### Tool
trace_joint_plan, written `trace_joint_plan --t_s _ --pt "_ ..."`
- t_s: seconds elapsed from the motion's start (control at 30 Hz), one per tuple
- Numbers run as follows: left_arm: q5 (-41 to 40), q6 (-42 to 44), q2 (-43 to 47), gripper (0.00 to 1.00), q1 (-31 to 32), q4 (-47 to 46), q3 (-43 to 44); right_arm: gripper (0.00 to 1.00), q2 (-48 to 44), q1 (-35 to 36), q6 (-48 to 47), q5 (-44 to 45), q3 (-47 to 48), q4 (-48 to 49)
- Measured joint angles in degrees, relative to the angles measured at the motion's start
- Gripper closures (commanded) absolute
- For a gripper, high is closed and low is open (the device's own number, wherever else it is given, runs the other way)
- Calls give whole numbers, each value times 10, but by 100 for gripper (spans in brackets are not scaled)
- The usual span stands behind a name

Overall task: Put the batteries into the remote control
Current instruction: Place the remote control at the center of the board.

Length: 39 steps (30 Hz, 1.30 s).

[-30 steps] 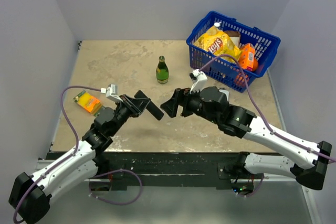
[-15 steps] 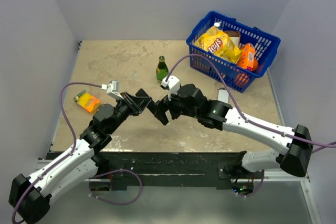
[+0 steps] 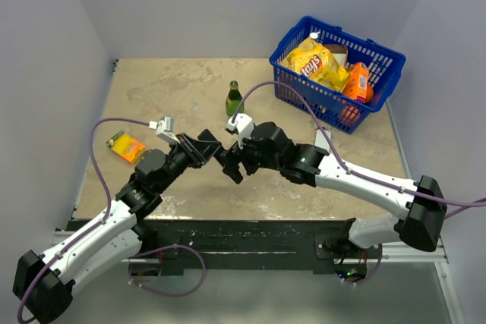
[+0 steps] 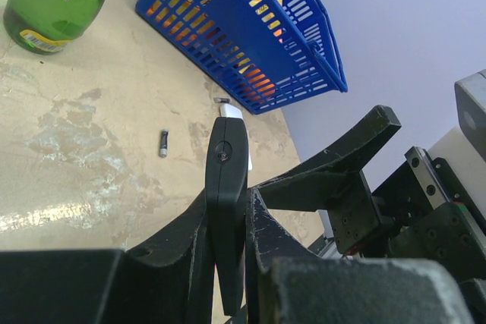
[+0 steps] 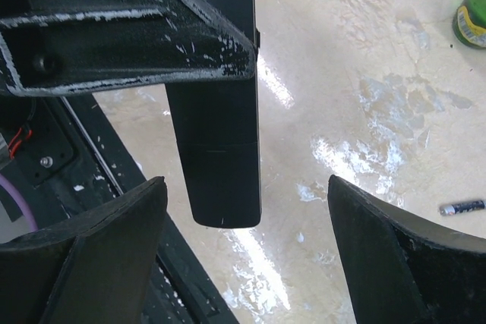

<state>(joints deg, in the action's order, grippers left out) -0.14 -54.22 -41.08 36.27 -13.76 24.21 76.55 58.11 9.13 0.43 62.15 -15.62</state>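
The slim black remote control (image 4: 226, 180) stands on edge, pinched between the fingers of my left gripper (image 4: 228, 204), which is shut on it above the table. From above, the remote control (image 3: 225, 163) points at my right gripper (image 3: 237, 158). In the right wrist view its free end (image 5: 219, 149) hangs between the widely open jaws of my right gripper (image 5: 247, 191), touching neither finger. One of the batteries (image 4: 162, 143) lies on the table beyond the remote, and the same battery (image 5: 462, 207) shows at the right edge of the right wrist view.
A green bottle (image 3: 235, 99) stands just behind the two grippers. A blue basket (image 3: 380, 55) of snack packs sits at the back right. An orange and yellow packet (image 3: 126, 147) lies at the left. The table's dark front edge (image 5: 99, 157) runs in front of the remote.
My right arm has swung left from the middle right, and its open jaws now straddle the remote's free end. The left gripper has kept the remote almost still.
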Motion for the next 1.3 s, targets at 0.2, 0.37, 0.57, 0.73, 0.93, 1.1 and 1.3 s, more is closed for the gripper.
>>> trace_joint_plan --t_s 0.2,0.37,0.57,0.73,0.93,1.1,1.3 --pt "1 1 -2 100 0 1 7 11 -19 0 3 -1 0 -30" --pt "2 3 -2 100 0 1 9 15 -47 0 13 -5 -12 -51" --pt "3 4 -2 100 -2 1 11 21 -56 0 22 -11 -40 -73" --pt "8 3 -2 100 -2 1 12 25 -40 0 22 -10 -45 -78" --pt "30 -3 -2 100 -2 -2 12 30 -29 0 22 4 -49 -58" --pt "40 -2 -9 100 -4 -13 12 34 -15 1 16 6 -49 -44" --pt "52 -1 -32 100 -6 -38 12 41 -1 2 2 5 -45 -42"
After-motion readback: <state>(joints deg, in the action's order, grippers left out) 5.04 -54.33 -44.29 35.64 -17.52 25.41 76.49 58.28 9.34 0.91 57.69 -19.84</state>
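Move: The right hand, open, has the middle of the remote control about 5 cm ahead, 4 cm to its left and 2 cm lower, with the remote's near end just beyond its fingertips. The green bottle stands some 24 cm ahead and 1 cm to its right; a loose battery lies on the table about 14 cm ahead and 14 cm to the right. The left hand already grips the remote, whose middle is about 1 cm back and 1 cm to the right. Back and to its right by about 4 cm, the right hand first eases off, then sinks about 5 cm and comes partly back forward and left, bringing its fingertips to either side of the remote's near end while they close by roughly a third. The left hand keeps its pinch, rising and drifting right about 1 cm each with a slight clockwise turn. ##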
